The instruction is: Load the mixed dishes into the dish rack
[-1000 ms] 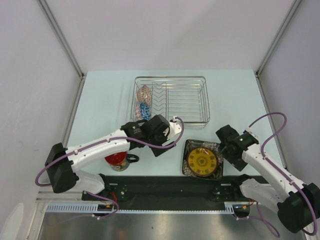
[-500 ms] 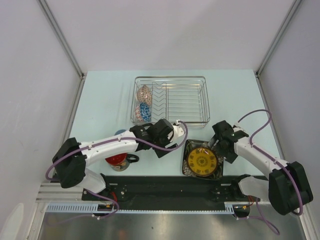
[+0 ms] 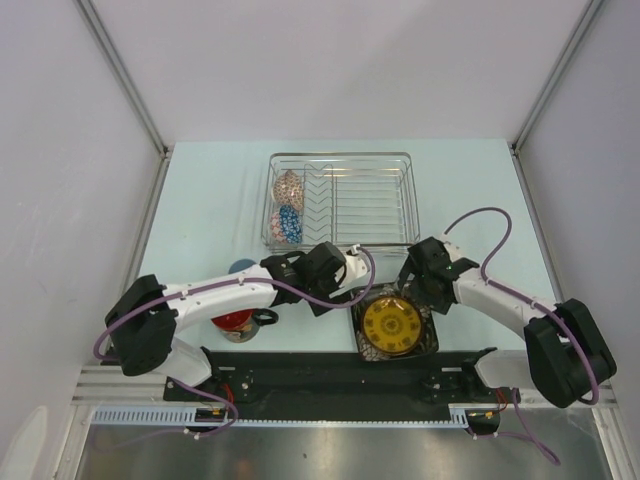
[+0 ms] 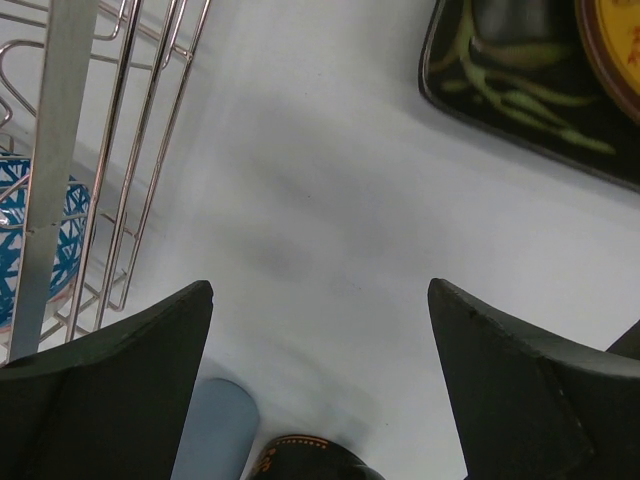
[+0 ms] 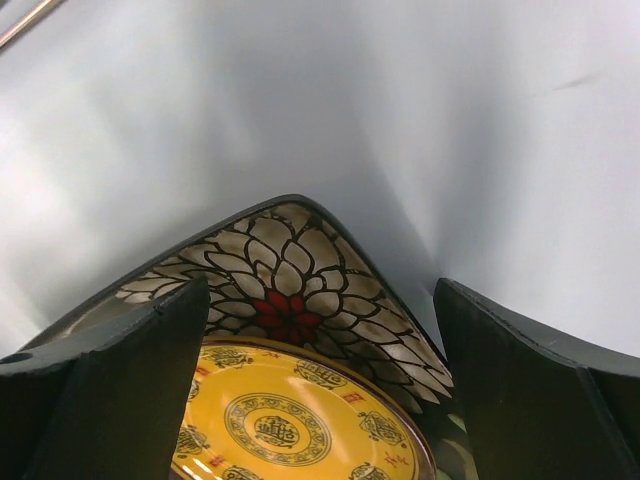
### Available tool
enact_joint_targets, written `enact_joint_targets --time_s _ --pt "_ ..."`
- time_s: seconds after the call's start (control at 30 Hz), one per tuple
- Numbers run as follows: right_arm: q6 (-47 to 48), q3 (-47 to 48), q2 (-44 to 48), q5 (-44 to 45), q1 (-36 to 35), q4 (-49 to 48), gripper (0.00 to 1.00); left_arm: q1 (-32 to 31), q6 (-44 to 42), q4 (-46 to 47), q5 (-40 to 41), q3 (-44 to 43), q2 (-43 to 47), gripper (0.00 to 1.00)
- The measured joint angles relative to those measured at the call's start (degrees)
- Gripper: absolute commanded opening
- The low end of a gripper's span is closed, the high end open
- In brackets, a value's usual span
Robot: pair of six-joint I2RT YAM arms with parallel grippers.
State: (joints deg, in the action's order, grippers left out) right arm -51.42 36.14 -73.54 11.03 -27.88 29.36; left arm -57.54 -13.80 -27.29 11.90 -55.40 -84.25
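Observation:
The dish rack point(image 3: 345, 200) holds the reddish-white patterned bowl point(image 3: 289, 187) and the blue-patterned bowl point(image 3: 287, 224) on edge at its left end. The dark square plate point(image 3: 393, 322) lies flat on the table near the front. My right gripper point(image 3: 412, 285) is open, and a far corner of the plate point(image 5: 290, 400) sits between its fingers point(image 5: 110, 380). My left gripper point(image 3: 335, 290) hangs open over bare table between rack point(image 4: 120, 150) and plate point(image 4: 530, 80), holding nothing. The red-inside mug point(image 3: 235, 322) and the light-blue cup point(image 3: 241, 267) stand by the left arm.
The left arm stretches across the table above the mug and cup. In the left wrist view the cup point(image 4: 215, 440) and mug rim point(image 4: 310, 462) show just below the open fingers. Metal frame posts and white walls border the table.
My right gripper swung left and came down over the plate's far corner; the plate shifted slightly left. My left gripper came down a little.

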Motion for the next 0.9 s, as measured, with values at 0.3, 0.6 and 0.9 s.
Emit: enact_joint_targets --time_s 0.3,0.6,0.9 --pt "-6.64 4.0 -5.77 -1.6 -12.26 -4.9 1.0 0.0 -0.35 -0.66 -0.04 0.15 0.59 0.93" --pt "-5.33 6.36 -6.12 -2.38 -9.31 -1.97 1.0 0.0 -0.35 -5.03 -0.94 0.04 4.28 0.93" --pt "0.15 6.34 14.05 -1.22 -3.67 9.77 1.0 -0.11 -2.75 -9.92 -5.33 -0.22 11.34 0.91"
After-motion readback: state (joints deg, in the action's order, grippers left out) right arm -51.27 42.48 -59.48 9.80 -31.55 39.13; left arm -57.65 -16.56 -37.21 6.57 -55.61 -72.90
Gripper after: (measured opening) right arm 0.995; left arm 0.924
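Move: The black square plate, with the yellow plate lying on it, has its middle about 6 cm back and 4 cm left of the right hand and some 2 cm below it, its far right corner between the fingers. The dish rack's middle is roughly 18 cm ahead and 14 cm left of that hand. From the left hand the square plate lies about 10 cm right, 4 cm back and 7 cm lower. Open right fingers push the square plate's far right corner left, about 9 cm, then retreat right and up 7. ##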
